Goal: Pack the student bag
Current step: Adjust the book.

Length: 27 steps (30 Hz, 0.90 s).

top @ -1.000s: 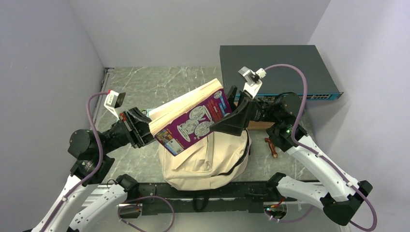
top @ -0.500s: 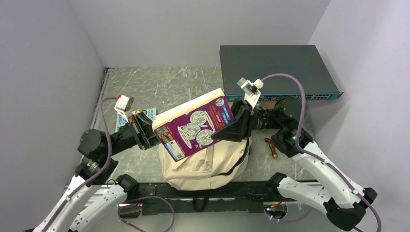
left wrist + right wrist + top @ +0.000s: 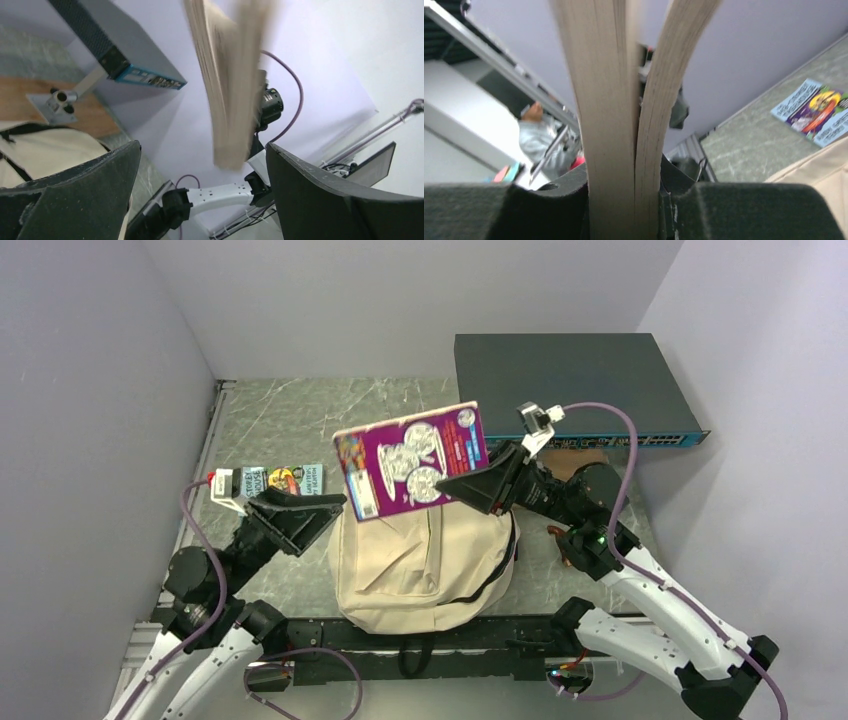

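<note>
The cream student bag point(image 3: 425, 570) lies at the near middle of the table, and a corner of it shows in the right wrist view point(image 3: 819, 170). A thick purple-covered book point(image 3: 410, 460) hangs in the air above the bag's far end. My right gripper point(image 3: 470, 485) is shut on its right edge; the page block point(image 3: 609, 100) fills the space between the jaws point(image 3: 624, 200). My left gripper point(image 3: 300, 512) stands open to the left of the bag, apart from the book. In the left wrist view the book's pages point(image 3: 230, 85) hang beyond the open fingers point(image 3: 202, 155).
A second, thin book point(image 3: 285, 480) lies flat on the table left of the bag, also seen from the right wrist point(image 3: 811, 105). A dark network switch point(image 3: 570, 380) is held above a wooden board point(image 3: 575, 455) by a metal stand at the back right. A small reddish object point(image 3: 562, 545) lies right of the bag.
My left gripper let go of the purple book, opened wide and moved lower. The right gripper closed on the book and now carries it alone, slightly lowered and turned.
</note>
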{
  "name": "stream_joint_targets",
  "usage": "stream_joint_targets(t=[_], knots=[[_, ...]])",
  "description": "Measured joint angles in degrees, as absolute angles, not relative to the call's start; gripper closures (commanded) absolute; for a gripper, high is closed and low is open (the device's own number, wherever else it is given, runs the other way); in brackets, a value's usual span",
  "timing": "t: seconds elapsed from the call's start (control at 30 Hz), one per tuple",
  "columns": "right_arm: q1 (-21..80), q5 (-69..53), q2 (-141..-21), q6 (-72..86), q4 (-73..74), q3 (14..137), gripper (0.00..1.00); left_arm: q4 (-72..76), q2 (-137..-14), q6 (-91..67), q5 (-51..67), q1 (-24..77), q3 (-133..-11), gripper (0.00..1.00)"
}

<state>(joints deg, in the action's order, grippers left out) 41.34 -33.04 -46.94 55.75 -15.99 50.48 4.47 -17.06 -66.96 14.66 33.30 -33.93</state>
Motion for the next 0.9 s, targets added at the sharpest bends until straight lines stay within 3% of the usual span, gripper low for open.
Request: stream_joint_targets(t=[0.23, 0.7, 0.73, 0.77, 0.83, 0.9], knots=[[40.58, -23.4, -48.71, 59.68, -17.02, 51.51, 1.0, 14.61, -13.41, -61.54, 13.21, 33.36, -28.95, 0.0], [40.58, -26.98, -54.35, 67.2, -20.73, 52.8, 1.0, 23.16, -27.18, -56.86, 18.28, 33.36, -34.13, 0.03], [40.58, -27.64, -54.46, 67.37, -21.08, 52.8, 1.0, 23.29, -27.94, -56.84, 18.41, 33.36, -34.35, 0.08], [40.58, -28.18, -54.54, 67.51, -21.21, 52.8, 1.0, 23.31, -28.64, -56.86, 18.59, 33.36, -34.65, 0.2], [40.58, -29.52, -54.54, 67.51, -21.3, 52.77, 1.0, 23.07, -30.28, -56.82, 18.98, 33.36, -35.75, 0.56], [40.58, -30.65, -54.39, 66.94, -21.06, 52.77, 0.87, 22.09, -31.11, -56.4, 19.14, 33.36, -36.95, 0.85]])
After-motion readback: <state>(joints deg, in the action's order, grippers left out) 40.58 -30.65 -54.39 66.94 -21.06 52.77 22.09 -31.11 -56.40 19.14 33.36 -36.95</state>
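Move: The purple book, already in the right gripper, has its middle about 9 cm ahead of the left hand, 12 cm to its right and some 3 cm higher. The backpack lies about 31 cm below that hand, 14 cm to its right and 2 cm ahead. The blue book is on the table roughly 23 cm ahead, 21 cm left and 38 cm below. From the right hand, the purple book's middle is about 4 cm ahead, 5 cm left and 3 cm up. Bring the open left gripper up and, after a small swing back to the left, forward and right to the purple book's near left corner, about 5 cm in all, tilting the fingers up some 15 degrees; then start closing around that edge. Keep the right grip, carry the book forward and slightly left, ease partway back, and roll its far side down. ##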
